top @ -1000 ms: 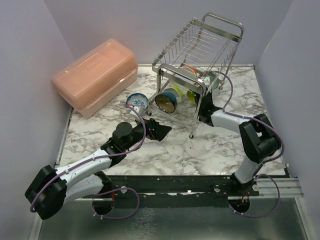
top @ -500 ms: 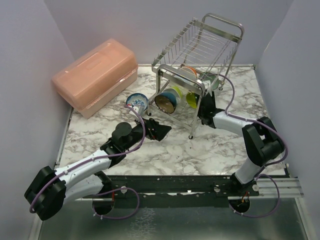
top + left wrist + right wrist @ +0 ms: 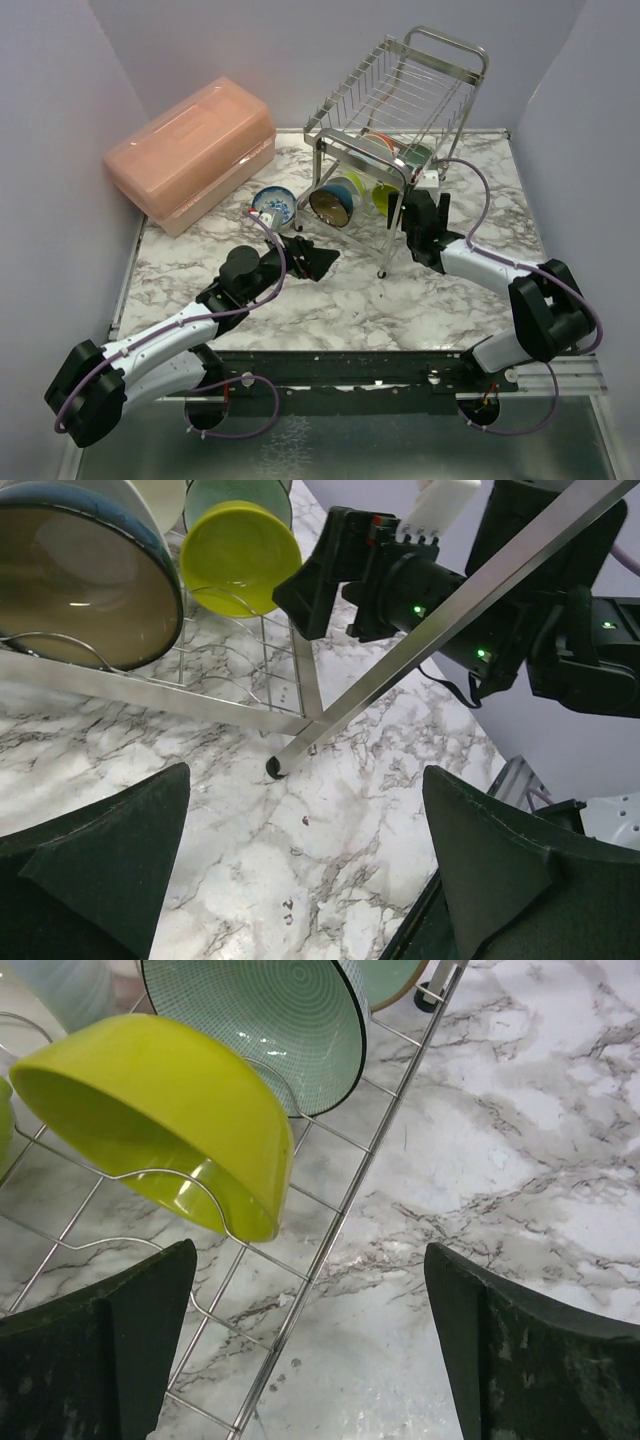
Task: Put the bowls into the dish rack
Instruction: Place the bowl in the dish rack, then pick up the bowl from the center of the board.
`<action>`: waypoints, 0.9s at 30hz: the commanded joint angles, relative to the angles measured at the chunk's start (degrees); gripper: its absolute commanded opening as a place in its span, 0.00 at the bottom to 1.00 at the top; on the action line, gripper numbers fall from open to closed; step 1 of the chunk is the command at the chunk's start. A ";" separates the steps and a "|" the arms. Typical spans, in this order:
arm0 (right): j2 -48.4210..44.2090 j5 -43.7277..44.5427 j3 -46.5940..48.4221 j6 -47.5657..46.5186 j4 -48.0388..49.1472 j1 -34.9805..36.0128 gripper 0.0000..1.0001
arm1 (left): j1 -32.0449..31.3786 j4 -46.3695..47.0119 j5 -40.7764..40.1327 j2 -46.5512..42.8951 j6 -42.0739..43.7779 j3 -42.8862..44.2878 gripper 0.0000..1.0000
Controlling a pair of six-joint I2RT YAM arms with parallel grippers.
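The steel dish rack (image 3: pixel 400 95) stands at the back right. Its lower shelf holds a teal bowl (image 3: pixel 331 203), a lime bowl (image 3: pixel 385 195), a mint green bowl (image 3: pixel 415 158) and a cream bowl (image 3: pixel 378 140), all on edge. A blue-and-white patterned bowl (image 3: pixel 273 205) sits on the table left of the rack. My left gripper (image 3: pixel 318 262) is open and empty, just in front of the rack's left legs. My right gripper (image 3: pixel 412 215) is open and empty at the rack's front right corner, close to the lime bowl (image 3: pixel 150 1110) and the mint bowl (image 3: pixel 260 1020).
A pink plastic lidded box (image 3: pixel 190 150) stands at the back left. The rack's front leg (image 3: pixel 300 755) rests on the marble table (image 3: pixel 350 300) between the two grippers. The right gripper body (image 3: pixel 330 575) shows behind the rack frame in the left wrist view.
My right arm has drawn back from the rack, its elbow swinging right and nearer. My left arm has stretched slightly forward. The bowls have not moved.
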 commanded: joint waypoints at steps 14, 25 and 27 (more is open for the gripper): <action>-7.26 -7.92 -7.72 10.11 0.57 -4.97 1.00 | 4.45 -15.17 -6.69 1.25 -1.51 2.41 0.99; -13.35 -15.60 -10.89 12.56 -1.02 -11.96 1.00 | 12.49 -20.57 -4.46 4.13 -4.28 5.54 0.98; -14.94 -16.92 -11.59 13.12 -1.67 -13.36 1.00 | 14.40 -22.92 -5.65 4.40 -4.52 6.90 0.97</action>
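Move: The blue-patterned bowl sits alone on the table about 15 cm ahead of the left hand, 12 cm to its left and 17 cm below. From that hand, the brown-lined bowl in the rack is 14 cm ahead, 1 cm right and 13 cm below. From the right hand, the patterned bowl is about 37 cm left, level fore-and-aft and 8 cm below; the yellow-green bowl stands 8 cm left, 3 cm ahead and 3 cm lower. Leftwards, down and forward the left hand sweeps, nearly 7 cm left, about as far down and 5 cm ahead, towards the patterned bowl, tipping down and turning counter-clockwise with its fingers wide open. The right hand, already open and empty, backs off about 2 cm, then swings some 4 cm right, away from the yellow-green bowl and the rack's side, rolling its left side up about 15 degrees. ##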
